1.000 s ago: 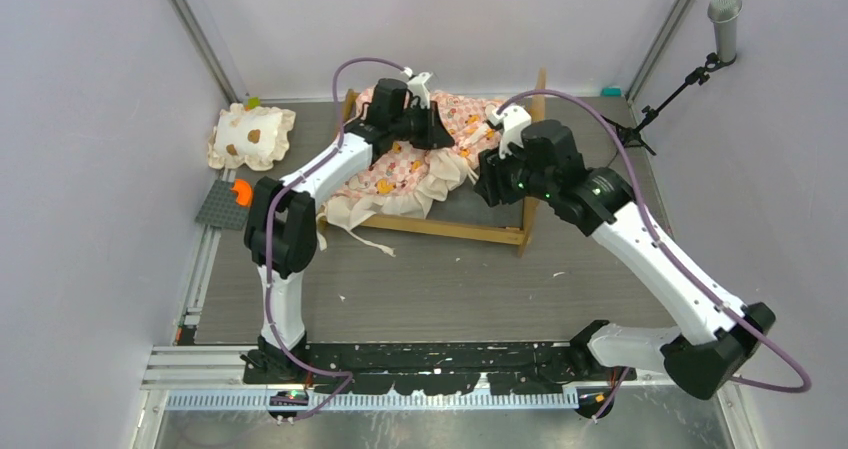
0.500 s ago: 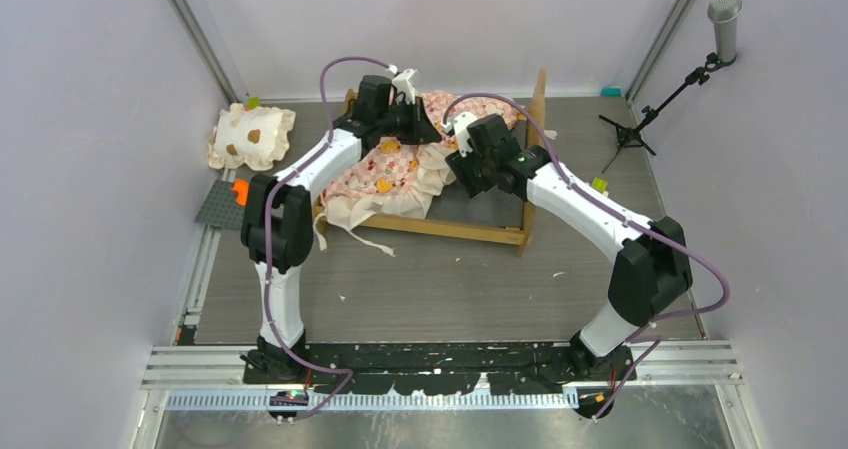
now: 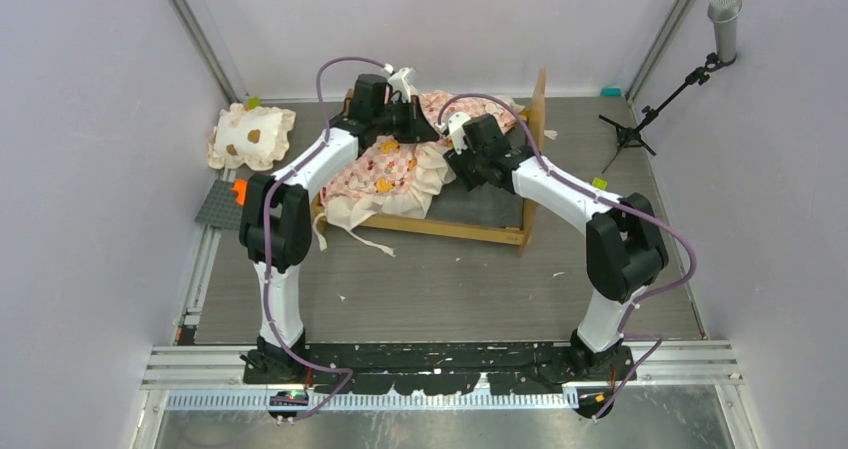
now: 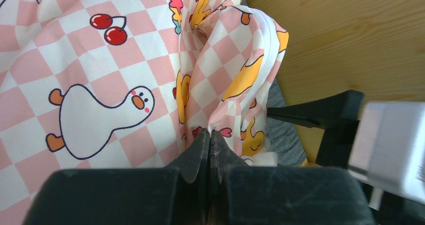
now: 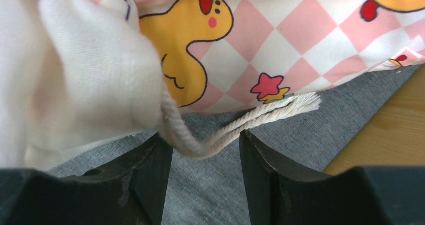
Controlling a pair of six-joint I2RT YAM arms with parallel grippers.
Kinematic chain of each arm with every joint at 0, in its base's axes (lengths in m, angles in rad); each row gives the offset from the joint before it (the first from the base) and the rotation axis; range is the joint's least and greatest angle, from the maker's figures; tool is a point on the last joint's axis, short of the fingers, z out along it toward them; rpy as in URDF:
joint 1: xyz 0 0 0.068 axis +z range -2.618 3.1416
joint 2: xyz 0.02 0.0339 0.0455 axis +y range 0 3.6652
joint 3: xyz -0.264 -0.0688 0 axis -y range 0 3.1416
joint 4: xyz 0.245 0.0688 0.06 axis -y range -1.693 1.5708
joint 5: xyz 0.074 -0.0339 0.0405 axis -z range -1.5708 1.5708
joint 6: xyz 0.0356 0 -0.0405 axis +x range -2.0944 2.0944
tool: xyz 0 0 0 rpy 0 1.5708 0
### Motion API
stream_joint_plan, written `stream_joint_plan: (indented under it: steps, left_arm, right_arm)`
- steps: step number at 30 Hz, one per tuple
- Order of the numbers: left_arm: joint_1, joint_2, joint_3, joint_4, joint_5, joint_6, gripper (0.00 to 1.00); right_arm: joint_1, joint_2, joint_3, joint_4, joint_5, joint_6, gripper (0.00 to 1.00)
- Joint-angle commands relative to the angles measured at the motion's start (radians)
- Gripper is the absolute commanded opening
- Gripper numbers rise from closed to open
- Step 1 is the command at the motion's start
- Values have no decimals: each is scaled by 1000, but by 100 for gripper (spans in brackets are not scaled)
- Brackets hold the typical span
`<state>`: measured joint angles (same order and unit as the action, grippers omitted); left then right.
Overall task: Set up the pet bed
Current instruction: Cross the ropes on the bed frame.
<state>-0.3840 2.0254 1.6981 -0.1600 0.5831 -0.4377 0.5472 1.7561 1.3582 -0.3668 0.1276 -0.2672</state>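
The pet bed's light-wood frame (image 3: 470,231) stands at the table's back, headboard (image 3: 540,99) on its right end. Its pink checkered mattress (image 3: 395,174) lies bunched over the left half, leaving the dark grey base (image 3: 480,204) bare. My left gripper (image 3: 424,129) is shut on a raised fold of the mattress (image 4: 150,74), fingertips pinching fabric at the left gripper (image 4: 210,134). My right gripper (image 5: 206,140) is open low over the grey base (image 5: 210,195), and a loop of cream cord (image 5: 240,127) from the mattress ruffle (image 5: 75,74) hangs between its fingers.
A cream spotted pillow (image 3: 251,135) lies at the back left. A grey plate with an orange piece (image 3: 225,202) sits near the left wall. A microphone stand (image 3: 640,119) is at the back right, and a small green bit (image 3: 599,183) lies right of the bed.
My right arm has swung left and folded in, bringing its gripper to the mattress edge on the grey base. My left gripper shifted slightly left, still holding the fabric.
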Motion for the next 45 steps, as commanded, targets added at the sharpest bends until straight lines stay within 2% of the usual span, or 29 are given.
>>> stream_joint_plan:
  steps: [1, 8, 9, 11, 13, 22, 27, 33, 38, 41, 45]
  left_arm:
    - [16, 0, 35, 56, 27, -10, 0]
    - [17, 1, 28, 61, 38, -13, 0]
    - [17, -1, 27, 66, 46, -15, 0]
    - [17, -5, 25, 74, 74, -16, 0]
    - [11, -8, 27, 79, 112, -16, 0]
    - [-90, -19, 57, 33, 188, 27, 3]
    - [-125, -26, 39, 64, 202, 6, 8]
    - [-154, -64, 7, 90, 212, -3, 26]
    - [-156, -120, -30, 112, 219, -21, 38]
    - [-155, -169, -49, 109, 188, -13, 44]
    - [-150, -257, -97, 96, 111, 6, 53]
  right_arm:
    - [-6, 16, 43, 75, -30, -12, 53]
    - [-7, -50, -2, 65, -39, 16, 26]
    - [-7, -71, -8, 52, -44, 19, 22]
    - [-7, -113, -13, 19, -47, 55, 7]
    - [-8, -156, -4, -35, -60, 88, 1]
    - [-6, -286, 121, -362, -95, 307, 1]
    - [-6, -316, 221, -567, -143, 357, 1]
    - [-7, -346, 260, -695, -188, 379, 1]
    - [-8, -365, 240, -728, -274, 394, 1]
    - [-18, -374, 227, -728, -340, 401, 1]
    - [-38, -373, 237, -734, -353, 440, 1]
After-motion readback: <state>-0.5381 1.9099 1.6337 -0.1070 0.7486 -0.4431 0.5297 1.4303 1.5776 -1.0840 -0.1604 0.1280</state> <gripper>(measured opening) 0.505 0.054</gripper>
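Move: The right hand is open around the cover's free rope, which lies a centimetre or two below its fingertips. From that hand the bed frame's near right corner is about 14 cm back, 10 cm right and 6 cm lower; the headboard is roughly 11 cm right and 2 cm farther out. The left hand still pinches the gathered cover; from it the rope is around 8 cm back, 7 cm right and 7 cm below. The right fingers dip a centimetre, close on the rope, then draw it back about 15 cm and up some 11 cm, towards the frame's near right corner, the wrist tipping the fingers steeply down. The left hand first keeps its pinch, then swings back and right about 12 cm, turning slightly clockwise, opens to let the cover go and rises. ##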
